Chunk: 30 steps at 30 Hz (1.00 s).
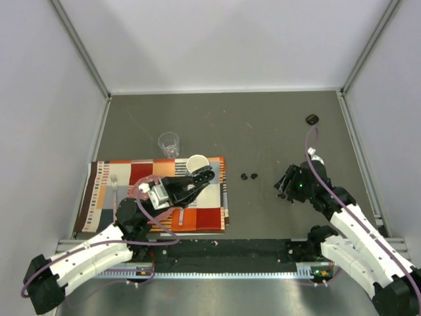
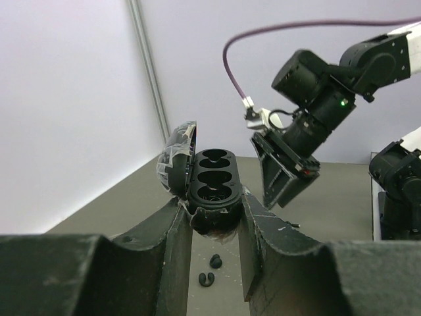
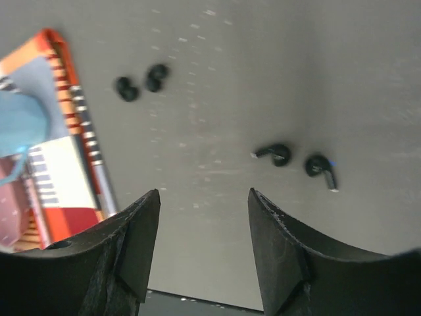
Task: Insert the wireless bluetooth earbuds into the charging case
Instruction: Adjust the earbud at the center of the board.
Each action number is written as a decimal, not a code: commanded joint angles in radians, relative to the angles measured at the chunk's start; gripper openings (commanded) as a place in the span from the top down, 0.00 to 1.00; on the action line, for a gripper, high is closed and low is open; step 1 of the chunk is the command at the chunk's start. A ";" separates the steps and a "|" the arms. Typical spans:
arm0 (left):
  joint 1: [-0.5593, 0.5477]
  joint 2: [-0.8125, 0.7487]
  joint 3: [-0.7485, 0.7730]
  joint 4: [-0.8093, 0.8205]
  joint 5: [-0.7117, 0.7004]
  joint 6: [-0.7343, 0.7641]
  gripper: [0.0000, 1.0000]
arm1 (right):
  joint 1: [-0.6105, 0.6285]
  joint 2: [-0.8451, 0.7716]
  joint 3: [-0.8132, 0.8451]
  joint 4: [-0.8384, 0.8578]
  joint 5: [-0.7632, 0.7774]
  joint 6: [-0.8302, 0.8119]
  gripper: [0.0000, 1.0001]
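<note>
My left gripper point(image 2: 212, 205) is shut on the black charging case point(image 2: 212, 179) and holds it above the table. The case's lid is open and both sockets are empty. In the top view this case point(image 1: 200, 176) hangs over the placemat's right part. Two small round black earbuds point(image 1: 248, 177) lie on the grey table; they also show below the case point(image 2: 210, 270). My right gripper point(image 3: 204, 197) is open with nothing between its fingers, low over the table point(image 1: 286, 183). Two stemmed black earbuds point(image 3: 273, 155) point(image 3: 320, 168) lie just beyond its right finger. The round earbuds point(image 3: 141, 82) lie further off to its left.
A chequered placemat point(image 1: 131, 178) carries a white mug point(image 1: 196, 162) and a fork point(image 1: 114, 187). A clear glass point(image 1: 169, 143) stands behind it. A second small black case point(image 1: 312, 119) lies at the back right. White walls enclose the table.
</note>
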<state>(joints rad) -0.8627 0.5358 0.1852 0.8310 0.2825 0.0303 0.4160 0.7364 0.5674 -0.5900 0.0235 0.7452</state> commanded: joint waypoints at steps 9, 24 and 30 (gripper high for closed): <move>0.002 0.019 0.022 0.010 0.000 0.016 1.00 | -0.057 0.004 -0.073 0.240 -0.240 -0.023 0.52; 0.002 -0.003 0.010 -0.004 -0.031 -0.004 1.00 | -0.019 0.517 0.141 0.475 -0.373 -0.056 0.68; 0.002 -0.016 0.008 -0.007 -0.032 -0.007 1.00 | 0.003 0.658 0.241 0.438 -0.295 -0.070 0.73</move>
<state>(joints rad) -0.8627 0.5381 0.1852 0.7998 0.2634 0.0292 0.4019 1.3235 0.7269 -0.1646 -0.3202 0.7029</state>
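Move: The right earbud of the centre pair lies about 9 cm ahead of my right hand, 9 cm to its left and some 10 cm below; its left neighbour sits about 4 cm farther left, level with it. Almost under my right hand are the two stemmed earbuds, one 2 cm to the right, the other about 6 cm right and 1 cm back. From my left hand the right centre earbud is roughly 15 cm ahead, 21 cm right and 29 cm below. I leave the stemmed earbuds: my right hand first dips briefly down, back and right by 2 cm or so, then swings left and forward to the centre pair, ending about 9 cm left and 7 cm forward of its start, still clear above the board. On the way I narrow the fingers to about half their gap and turn the wrist some 15 degrees counter-clockwise, its left side rising. My left hand keeps its hold on the open charging case. ##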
